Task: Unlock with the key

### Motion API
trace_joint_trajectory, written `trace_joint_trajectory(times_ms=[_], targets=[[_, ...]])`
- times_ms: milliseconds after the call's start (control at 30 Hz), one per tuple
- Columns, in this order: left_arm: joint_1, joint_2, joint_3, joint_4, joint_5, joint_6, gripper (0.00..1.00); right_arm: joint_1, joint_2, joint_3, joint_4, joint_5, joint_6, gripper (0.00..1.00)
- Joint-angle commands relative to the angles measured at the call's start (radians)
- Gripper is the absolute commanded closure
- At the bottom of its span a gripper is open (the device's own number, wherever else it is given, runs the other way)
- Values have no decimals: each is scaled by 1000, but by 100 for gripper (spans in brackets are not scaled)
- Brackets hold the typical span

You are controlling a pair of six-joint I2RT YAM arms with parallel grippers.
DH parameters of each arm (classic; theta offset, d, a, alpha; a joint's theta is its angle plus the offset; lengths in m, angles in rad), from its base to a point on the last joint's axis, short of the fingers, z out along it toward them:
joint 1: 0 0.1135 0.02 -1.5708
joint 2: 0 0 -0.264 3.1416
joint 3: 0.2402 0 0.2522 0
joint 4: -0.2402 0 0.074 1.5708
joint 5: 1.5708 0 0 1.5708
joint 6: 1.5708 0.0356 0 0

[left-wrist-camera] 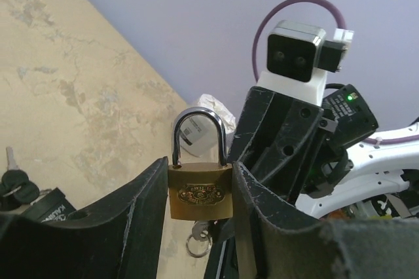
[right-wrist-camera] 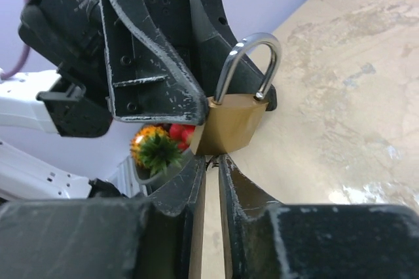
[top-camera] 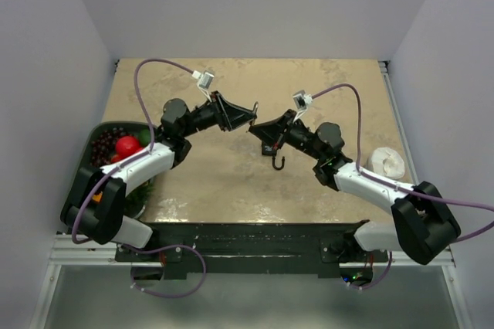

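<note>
A brass padlock [left-wrist-camera: 200, 192] with a steel shackle hangs above the table, and my left gripper [left-wrist-camera: 200, 167] is shut on its body from both sides. The shackle [right-wrist-camera: 252, 63] is still seated in the body. A silver key [left-wrist-camera: 199, 229] with a ring sticks out of the padlock's underside. My right gripper [right-wrist-camera: 211, 158] sits with its tips right under the padlock [right-wrist-camera: 236, 125]. Its jaws stand a narrow slit apart, and the table shows through the gap. In the top view the two grippers meet tip to tip [top-camera: 255, 124] over the table's middle.
A dark basket [top-camera: 86, 167] of plastic fruit stands at the left edge, by the left arm. A white crumpled object [top-camera: 386, 161] lies at the right. A bunch of black-headed keys [left-wrist-camera: 16, 184] lies on the tabletop beneath the grippers.
</note>
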Motion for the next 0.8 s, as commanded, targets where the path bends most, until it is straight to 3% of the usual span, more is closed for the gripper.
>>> trace_joint_trajectory(times_ms=[0,133,467,567,767], targets=[[-20,-44,12,-203,0,82,100,-6,-57,46,-90,89,-112,80],[-14,-59,27,-329,-67,183,100,-6,-65,22,-118,74,-115,64],[25,-70,1,-371,-102,240,100,-12,-152,-58,-178,78,-109,36],[29,-79,-17,-337,-29,266,100,-39,-180,-43,-213,57,-121,33],[31,-82,-59,-208,356,285,100,-72,-158,103,-389,-43,-253,32]])
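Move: At the left hand's pads sits the brass padlock, held shackle up, with the key sticking out underneath, some 3 cm below that hand. The right hand has the key right between its barely parted fingertips; the brass padlock is about 2 cm ahead, 1 cm left and 3 cm up from it. From the right hand the black padlock lies on the table roughly 8 cm ahead, 6 cm right and 20 cm down, its keys about 5 cm farther out. Spreading its fingers wide, the right hand lets go of the key, sinks a couple of centimetres and draws off about 4 cm to the right, away from the brass padlock. Meanwhile the left hand keeps its pinch on the padlock body and lowers it some 7 cm, fingertips tipping down about 15 degrees, then eases back towards its base near the end. ##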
